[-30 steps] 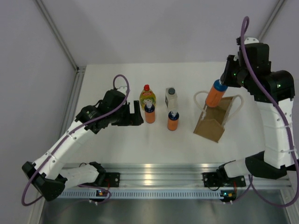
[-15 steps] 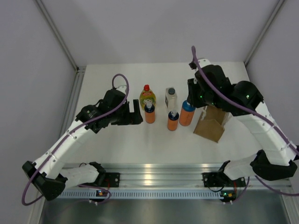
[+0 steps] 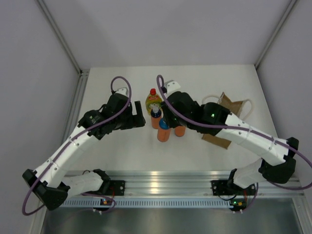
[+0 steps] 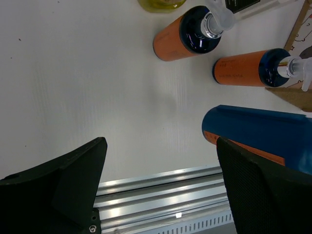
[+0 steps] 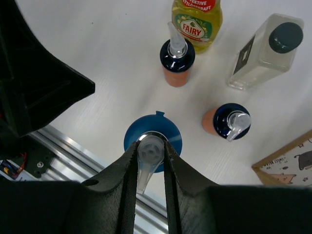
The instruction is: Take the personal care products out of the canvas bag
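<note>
My right gripper (image 5: pixel 151 148) is shut on the clear pump head of an orange bottle with a blue top (image 3: pixel 164 131), held upright in front of the other bottles. I cannot tell if it touches the table. It also shows in the left wrist view (image 4: pixel 258 131). Two more orange bottles (image 3: pixel 156 118) (image 3: pixel 180 130) stand behind it, near the yellow-green bottle (image 3: pixel 154 100). The whitish bottle (image 5: pixel 265 44) is hidden by my right arm in the top view. The canvas bag (image 3: pixel 230 112) sits to the right. My left gripper (image 3: pixel 140 117) is open and empty, just left of the bottles.
The aluminium rail (image 3: pixel 161 183) runs along the table's near edge. My right arm (image 3: pixel 234 129) stretches across the table from the right, over the bag. Grey walls stand on both sides.
My right gripper has carried the orange bottle from above the bag leftward and down to the front of the bottle group. The left arm has barely moved.
</note>
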{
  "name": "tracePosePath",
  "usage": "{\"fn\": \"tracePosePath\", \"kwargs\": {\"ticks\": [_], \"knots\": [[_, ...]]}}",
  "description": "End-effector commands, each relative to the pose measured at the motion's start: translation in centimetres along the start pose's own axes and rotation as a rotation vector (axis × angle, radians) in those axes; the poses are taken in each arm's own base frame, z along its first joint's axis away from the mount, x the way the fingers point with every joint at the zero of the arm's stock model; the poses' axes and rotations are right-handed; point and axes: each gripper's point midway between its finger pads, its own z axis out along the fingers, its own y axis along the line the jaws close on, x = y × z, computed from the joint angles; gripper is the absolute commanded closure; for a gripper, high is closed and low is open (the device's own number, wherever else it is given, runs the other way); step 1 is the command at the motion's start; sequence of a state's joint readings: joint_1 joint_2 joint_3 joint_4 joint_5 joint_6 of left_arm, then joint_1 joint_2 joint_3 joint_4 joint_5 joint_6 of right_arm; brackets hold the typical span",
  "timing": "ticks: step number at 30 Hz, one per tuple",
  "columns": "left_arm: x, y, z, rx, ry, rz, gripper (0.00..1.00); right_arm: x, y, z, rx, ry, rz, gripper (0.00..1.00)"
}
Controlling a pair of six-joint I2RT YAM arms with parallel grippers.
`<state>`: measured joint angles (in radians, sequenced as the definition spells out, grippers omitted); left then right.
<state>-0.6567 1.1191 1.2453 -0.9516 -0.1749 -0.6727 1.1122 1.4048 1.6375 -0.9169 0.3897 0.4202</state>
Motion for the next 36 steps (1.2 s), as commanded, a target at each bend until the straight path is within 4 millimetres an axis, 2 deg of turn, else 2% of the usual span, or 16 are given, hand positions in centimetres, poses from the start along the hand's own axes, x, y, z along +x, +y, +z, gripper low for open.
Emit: {"fn": "tracePosePath", "kwargs": {"ticks": [1,10,17,27,30,35,36], "knots": [[-2.4,0.7,-2.4,-0.023,-0.126,-0.047,0.02,-4.2,3.1,1.1,-0.087,-0.17,0.047,1.0],[-3.4,2.6,-4.5,-0.072,-0.224,-0.075,0.02,-2.2,4.1,5.0,-0.092,-0.173,0.004,1.0],[-3.2,2.7,-4.6,-0.066,-0.224,-0.079,0.02,1.4,3.8,7.9,-0.067,-0.11,-0.03,1.0],[-3.0,2.4,-4.6,-0.05,-0.212,-0.074,0.02,4.7,2.4,9.4,-0.029,-0.041,-0.03,1.0],[-2.9,2.3,-4.5,-0.049,-0.205,-0.069,0.02,5.4,2.4,9.4,-0.028,-0.028,-0.012,0.82],[-3.1,2.2,-4.6,-0.045,-0.206,-0.056,0.02,5.8,2.3,9.2,-0.03,-0.022,-0.008,0.35],[-3.2,2.2,-4.5,-0.049,-0.206,-0.042,0.02,5.5,2.1,9.0,-0.03,-0.028,-0.008,0.31]]}}
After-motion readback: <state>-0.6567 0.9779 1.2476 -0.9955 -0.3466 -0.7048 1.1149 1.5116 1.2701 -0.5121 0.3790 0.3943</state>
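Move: The right hand grips the pump of the last blue-and-orange bottle; the clear table spot for it lies some 29 cm below, about 2 cm ahead and 4 cm left. From this hand one standing pump bottle is roughly 12 cm ahead and 6 cm left, the other 8 cm ahead and 5 cm right, both middles some 21 cm lower. From the left hand the spot is about 9 cm right, 3 cm back and 22 cm down. Right hand lowers the held bottle about 12 cm onto the table, then opens; left hand retreats leftward and up. ##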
